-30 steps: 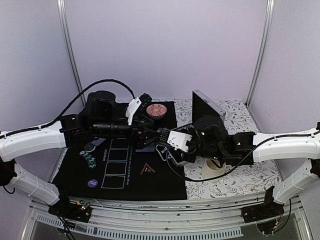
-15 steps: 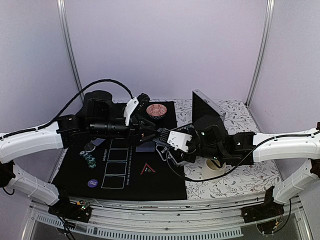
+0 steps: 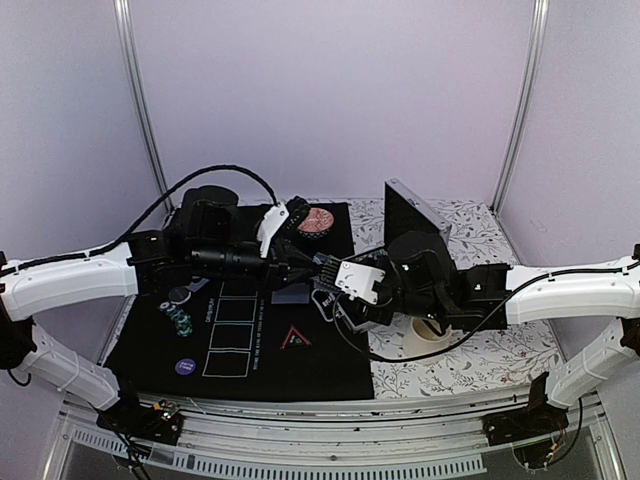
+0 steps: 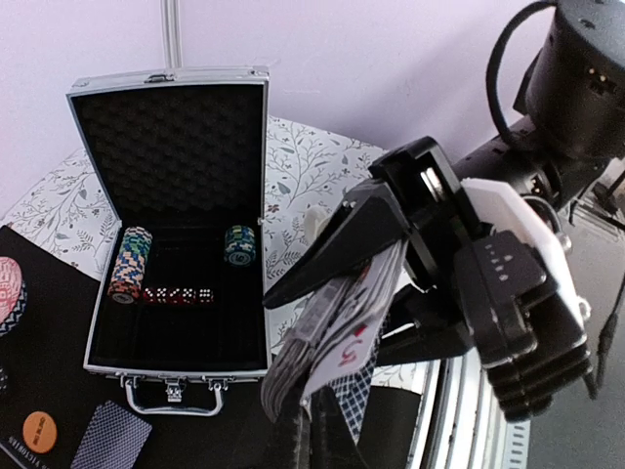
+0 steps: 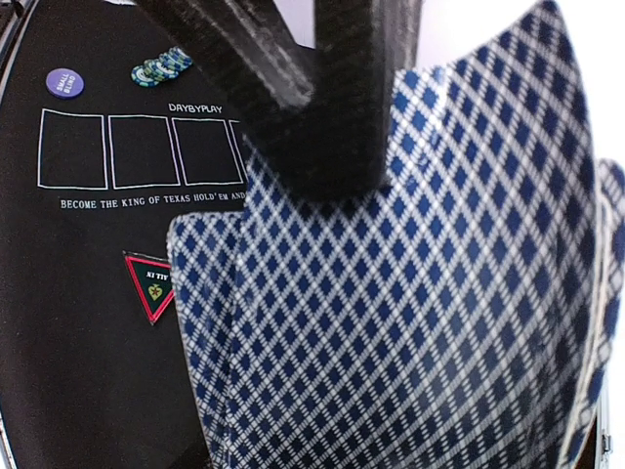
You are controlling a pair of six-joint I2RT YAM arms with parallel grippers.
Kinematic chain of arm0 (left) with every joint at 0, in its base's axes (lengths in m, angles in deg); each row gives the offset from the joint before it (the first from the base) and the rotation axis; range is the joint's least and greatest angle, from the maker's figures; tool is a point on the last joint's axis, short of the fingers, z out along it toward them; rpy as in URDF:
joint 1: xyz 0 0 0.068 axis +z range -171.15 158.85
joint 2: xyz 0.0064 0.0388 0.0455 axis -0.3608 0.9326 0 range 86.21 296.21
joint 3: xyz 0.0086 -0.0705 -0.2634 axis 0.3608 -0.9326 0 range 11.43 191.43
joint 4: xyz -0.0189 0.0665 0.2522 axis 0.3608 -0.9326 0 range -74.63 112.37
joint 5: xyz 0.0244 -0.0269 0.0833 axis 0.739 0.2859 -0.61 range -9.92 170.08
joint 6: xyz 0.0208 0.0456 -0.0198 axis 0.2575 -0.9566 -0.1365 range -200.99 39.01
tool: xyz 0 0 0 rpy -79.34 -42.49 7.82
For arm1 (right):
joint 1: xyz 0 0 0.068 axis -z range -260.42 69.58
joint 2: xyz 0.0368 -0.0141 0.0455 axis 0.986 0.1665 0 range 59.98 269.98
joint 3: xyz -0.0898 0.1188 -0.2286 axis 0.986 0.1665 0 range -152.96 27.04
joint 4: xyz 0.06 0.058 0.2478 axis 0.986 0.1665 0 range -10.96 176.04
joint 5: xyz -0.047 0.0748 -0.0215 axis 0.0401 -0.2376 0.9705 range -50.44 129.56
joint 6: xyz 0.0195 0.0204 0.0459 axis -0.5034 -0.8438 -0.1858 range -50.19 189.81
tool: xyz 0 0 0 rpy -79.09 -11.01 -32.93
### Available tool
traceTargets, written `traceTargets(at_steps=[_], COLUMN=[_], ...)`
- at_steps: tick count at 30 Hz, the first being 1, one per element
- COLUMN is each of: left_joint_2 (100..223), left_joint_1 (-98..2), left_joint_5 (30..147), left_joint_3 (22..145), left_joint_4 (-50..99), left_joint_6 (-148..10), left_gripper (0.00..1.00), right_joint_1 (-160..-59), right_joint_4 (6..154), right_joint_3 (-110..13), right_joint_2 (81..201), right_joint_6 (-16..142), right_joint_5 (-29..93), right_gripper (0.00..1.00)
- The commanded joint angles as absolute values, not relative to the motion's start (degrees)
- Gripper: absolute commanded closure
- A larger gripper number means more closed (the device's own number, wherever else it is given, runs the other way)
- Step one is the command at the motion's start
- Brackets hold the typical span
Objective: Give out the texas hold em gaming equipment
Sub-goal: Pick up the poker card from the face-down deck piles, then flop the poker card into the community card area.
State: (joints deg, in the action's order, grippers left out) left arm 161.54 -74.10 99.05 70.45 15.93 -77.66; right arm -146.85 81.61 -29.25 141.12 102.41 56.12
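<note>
My right gripper [image 3: 328, 272] is shut on a deck of blue-checked playing cards [image 5: 410, 293], held above the black mat [image 3: 330, 370]. The deck's back fills most of the right wrist view and hides that gripper's own fingers. My left gripper [image 4: 314, 432] is shut on the lower edge of one card [image 4: 356, 347] that sticks out of the deck and shows a red number. One card [image 3: 292, 295] lies face down on the mat. A red triangle marker [image 5: 151, 283], a purple disc [image 5: 64, 83], an orange disc [image 4: 39, 430] and a few green chips [image 5: 161, 66] also lie on the mat.
An open metal case [image 4: 176, 366] at the back right holds two chip stacks [image 4: 131, 266] and red dice [image 4: 176, 293]. A red patterned bowl [image 3: 316, 220] stands at the mat's far edge. A white cup [image 3: 430, 335] sits under the right arm.
My left gripper has closed from wide open onto a card of the deck and shifted slightly right. The right gripper and its deck have stayed put.
</note>
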Motion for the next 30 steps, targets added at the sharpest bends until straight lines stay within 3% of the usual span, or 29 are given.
traceTargets(at_steps=[1, 17, 30], left_joint_2=[160.1, 153.7, 142.9], left_joint_1=[-74.1, -68.2, -57.8], left_joint_5=[99.5, 109.1, 104.7], left_joint_3=[71.1, 66.1, 55.1], left_joint_4=[16.7, 15.4, -13.9], left_joint_6=[-77.8, -68.7, -44.6], left_gripper=[1.0, 1.0, 1.0], right_joint_1=[-147.3, -144.5, -142.4], right_joint_4=[79.4, 79.2, 80.9], right_joint_3=[-29.7, -27.1, -24.6], right_joint_2=[140.6, 139.3, 137.2], right_joint_6=[102.5, 101.8, 100.8], right_joint_5=[56.7, 56.3, 55.0], right_gripper=[0.56, 0.56, 0.57])
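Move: The face-down deck is in the right gripper, its middle about 5 cm to the right of the left hand, whose fingers are already shut on a card, and about 3 cm left and 1 cm ahead of the right hand. On the mat, some 25 cm below the left hand, the all-in triangle lies about 2 cm ahead and 4 cm left, and a face-down card about 13 cm ahead and 5 cm left. Keeping its pinch, the left hand rises slightly, then swings the card about 11 cm left and down, away from the deck. ##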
